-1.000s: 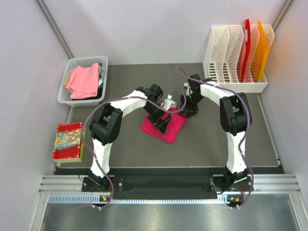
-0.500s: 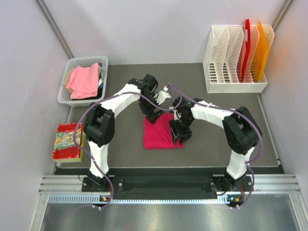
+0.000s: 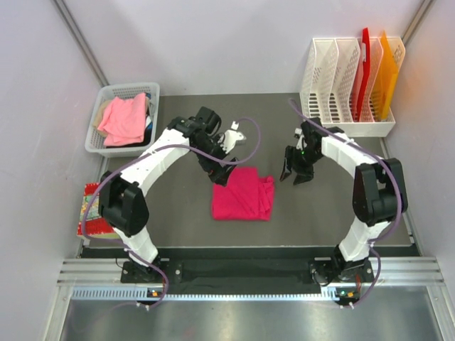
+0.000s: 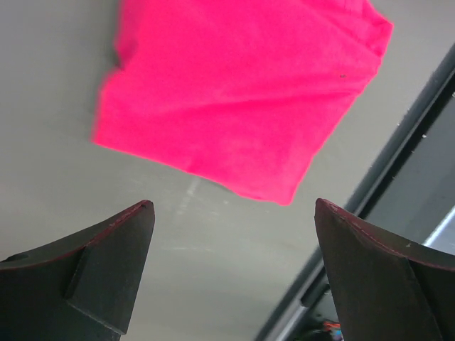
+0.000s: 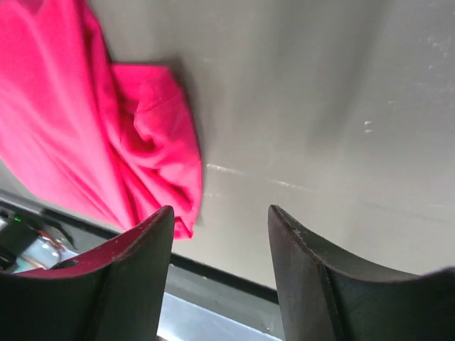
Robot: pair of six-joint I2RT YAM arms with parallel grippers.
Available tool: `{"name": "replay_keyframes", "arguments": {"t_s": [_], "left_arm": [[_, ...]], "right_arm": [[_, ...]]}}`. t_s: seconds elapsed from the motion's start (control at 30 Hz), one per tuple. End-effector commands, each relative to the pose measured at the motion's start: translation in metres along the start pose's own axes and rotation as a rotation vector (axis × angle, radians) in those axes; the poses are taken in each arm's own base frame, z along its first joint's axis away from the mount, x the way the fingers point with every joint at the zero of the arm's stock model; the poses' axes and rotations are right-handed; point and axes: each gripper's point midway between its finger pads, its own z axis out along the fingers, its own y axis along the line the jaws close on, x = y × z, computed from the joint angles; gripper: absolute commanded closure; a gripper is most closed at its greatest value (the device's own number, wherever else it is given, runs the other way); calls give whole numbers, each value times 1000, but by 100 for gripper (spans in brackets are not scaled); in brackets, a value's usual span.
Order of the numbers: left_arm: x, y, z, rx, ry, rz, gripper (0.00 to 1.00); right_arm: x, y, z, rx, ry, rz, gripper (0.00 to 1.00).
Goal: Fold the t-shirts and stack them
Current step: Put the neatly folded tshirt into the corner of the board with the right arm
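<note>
A bright magenta t-shirt lies folded in a rough square on the dark mat, loose folds bunched along its right edge. The left wrist view shows it as a flat pink panel, and in the right wrist view it is rumpled cloth. My left gripper hovers just behind the shirt's far left corner, open, only bare mat between its fingers. My right gripper hangs to the right of the shirt, apart from it, open and empty. A salmon-pink t-shirt lies in the basket.
The white plastic basket stands at the far left. A colourful book lies left of the mat, partly behind my left arm. A white file rack with red and orange folders stands at the back right. The mat's front edge runs along the metal rail.
My right gripper has let go of the magenta shirt's right edge, opened wider and drawn back to the right. My left arm has pulled back left. The shirt now lies folded.
</note>
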Motion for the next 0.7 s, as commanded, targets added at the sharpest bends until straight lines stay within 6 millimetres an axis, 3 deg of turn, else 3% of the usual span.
{"name": "replay_keyframes", "arguments": {"t_s": [0.0,0.07,0.1,0.2,0.37,0.67], "left_arm": [[17,-11,25,63,37,-95,1],[17,-15,31,75,45,-97,1],[16,-21,34,83,52,-88,1],[21,-36,48,93,89,-68,1],[35,-54,70,123,141,-64,1],[47,-51,101,105,184,-52,1]], "right_arm": [[4,17,17,-173,9,34,43],[18,27,30,-287,75,95,43],[12,33,34,-332,51,87,42],[18,39,46,-416,92,122,42],[17,39,61,-445,108,140,43],[-2,52,81,-566,90,215,44]]}}
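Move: The folded pink t-shirt lies flat, its middle about 17 cm left of my right hand, 5 cm back and 6 cm below; its crumpled near edge is only some 8 cm to the left. From my left hand, the shirt's middle is about 6 cm right, 4 cm back and 13 cm down. The white rack stands roughly 22 cm ahead and 19 cm right of my right hand; the laundry basket is about 21 cm ahead and 34 cm left of my left hand. I dip my right hand about 4 cm and bring it 7 cm left to the shirt's right edge, tilting the wrist some 30 degrees so the half-open fingers point flatter leftward and the lower one starts under the cloth. Meanwhile my left hand, wide open, sinks about 9 cm and draws back 7 cm, drifting a little right, over the shirt without gripping it. ##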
